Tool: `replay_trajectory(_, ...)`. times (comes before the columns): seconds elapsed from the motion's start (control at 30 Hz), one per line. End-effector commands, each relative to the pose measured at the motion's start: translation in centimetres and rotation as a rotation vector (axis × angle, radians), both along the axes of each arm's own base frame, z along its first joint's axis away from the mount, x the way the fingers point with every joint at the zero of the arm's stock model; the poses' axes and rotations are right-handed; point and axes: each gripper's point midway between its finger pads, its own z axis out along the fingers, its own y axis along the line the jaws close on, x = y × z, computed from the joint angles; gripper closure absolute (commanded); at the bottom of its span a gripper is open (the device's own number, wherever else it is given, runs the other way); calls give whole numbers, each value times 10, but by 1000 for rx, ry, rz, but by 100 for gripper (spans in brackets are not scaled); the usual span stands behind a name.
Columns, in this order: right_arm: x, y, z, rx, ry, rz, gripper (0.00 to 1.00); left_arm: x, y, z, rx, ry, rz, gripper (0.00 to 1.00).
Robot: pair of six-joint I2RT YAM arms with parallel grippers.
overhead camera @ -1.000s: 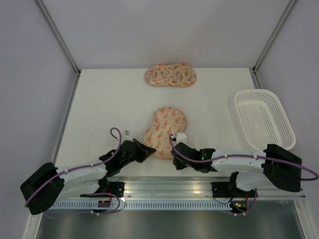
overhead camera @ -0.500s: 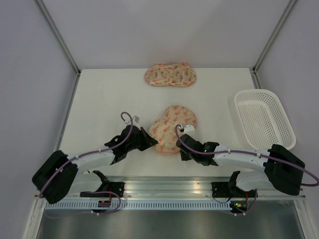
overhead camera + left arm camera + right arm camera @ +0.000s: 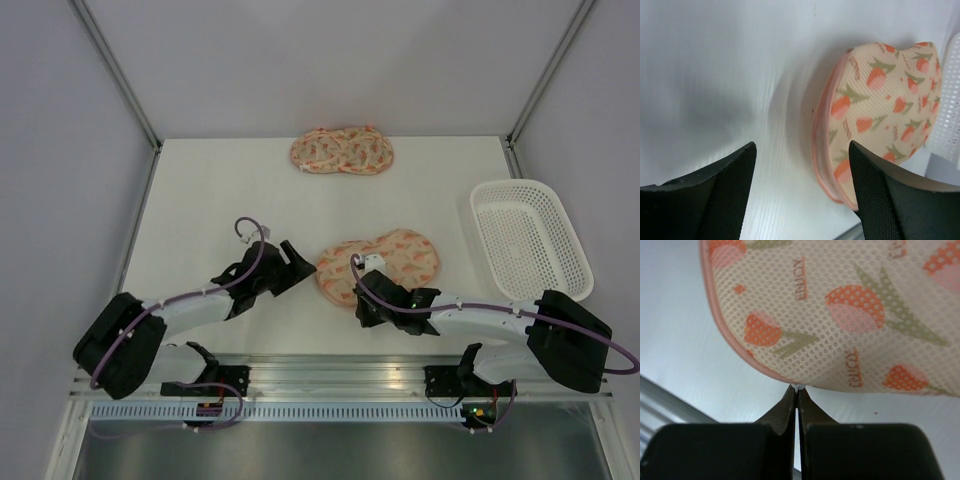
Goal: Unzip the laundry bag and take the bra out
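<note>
The laundry bag [image 3: 380, 265], a pink-orange two-lobed pouch with carrot print, lies crosswise at the table's middle front. My left gripper [image 3: 301, 267] stands open at the bag's left end. In the left wrist view the pink-trimmed end of the laundry bag [image 3: 875, 115] lies between the spread fingers, close to the right finger [image 3: 880, 195], and is not gripped. My right gripper [image 3: 364, 292] is at the bag's near edge. In the right wrist view that gripper [image 3: 798, 388] is shut on a small white tab on the rim of the laundry bag [image 3: 840, 305]. The bra is hidden.
A paler twin pouch [image 3: 342, 151] lies at the back of the table. A white lattice basket [image 3: 530, 240] stands at the right edge, and the basket [image 3: 951, 100] also shows at the right border of the left wrist view. Aluminium rails run along the near edge.
The bag has swung from lengthwise to crosswise and shifted right. My left gripper has opened and let go of the bag's left end. The right gripper stays shut on the rim.
</note>
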Motion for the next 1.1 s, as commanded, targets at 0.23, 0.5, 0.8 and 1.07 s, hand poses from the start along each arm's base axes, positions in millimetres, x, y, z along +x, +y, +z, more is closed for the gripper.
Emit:
replay_trajectory(0.23,-18,84,47,374,-9,298,100,-52,-10,22,-258,16,80,20)
replay_trajectory(0.5,-21,104,48,441,31,330,100,-51,-26,18,-295,54,94,24)
replay_trajectory(0.8,-22,97,43,409,34,322,99,-46,-24,25,-331,10,123,98)
replay_trajectory(1.07,-12,24,5,60,47,129,100,-35,19,30,-210,-71,212,98)
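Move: Ahead-left of the held spot lies the bag's left end with the zip edge: about 7 cm forward and 8 cm left of the right hand, which already pinches the bag's near edge. From the open left hand, this zip edge is some 4 cm back, 5 cm right and 3 cm below; the bag's middle is about 19 cm right and 1 cm back. The closed right fingers sit roughly 10 cm back and 12 cm right of the left hand. Drawing back some 6 cm, the open left hand rolls its left side down, then shuts on the zip edge and lifts it about 2 cm. Meanwhile the right hand keeps its pinch and swings the bag edge about 8 cm to the left and slightly back, turning counter-clockwise, then eases back right by a couple of centimetres. ##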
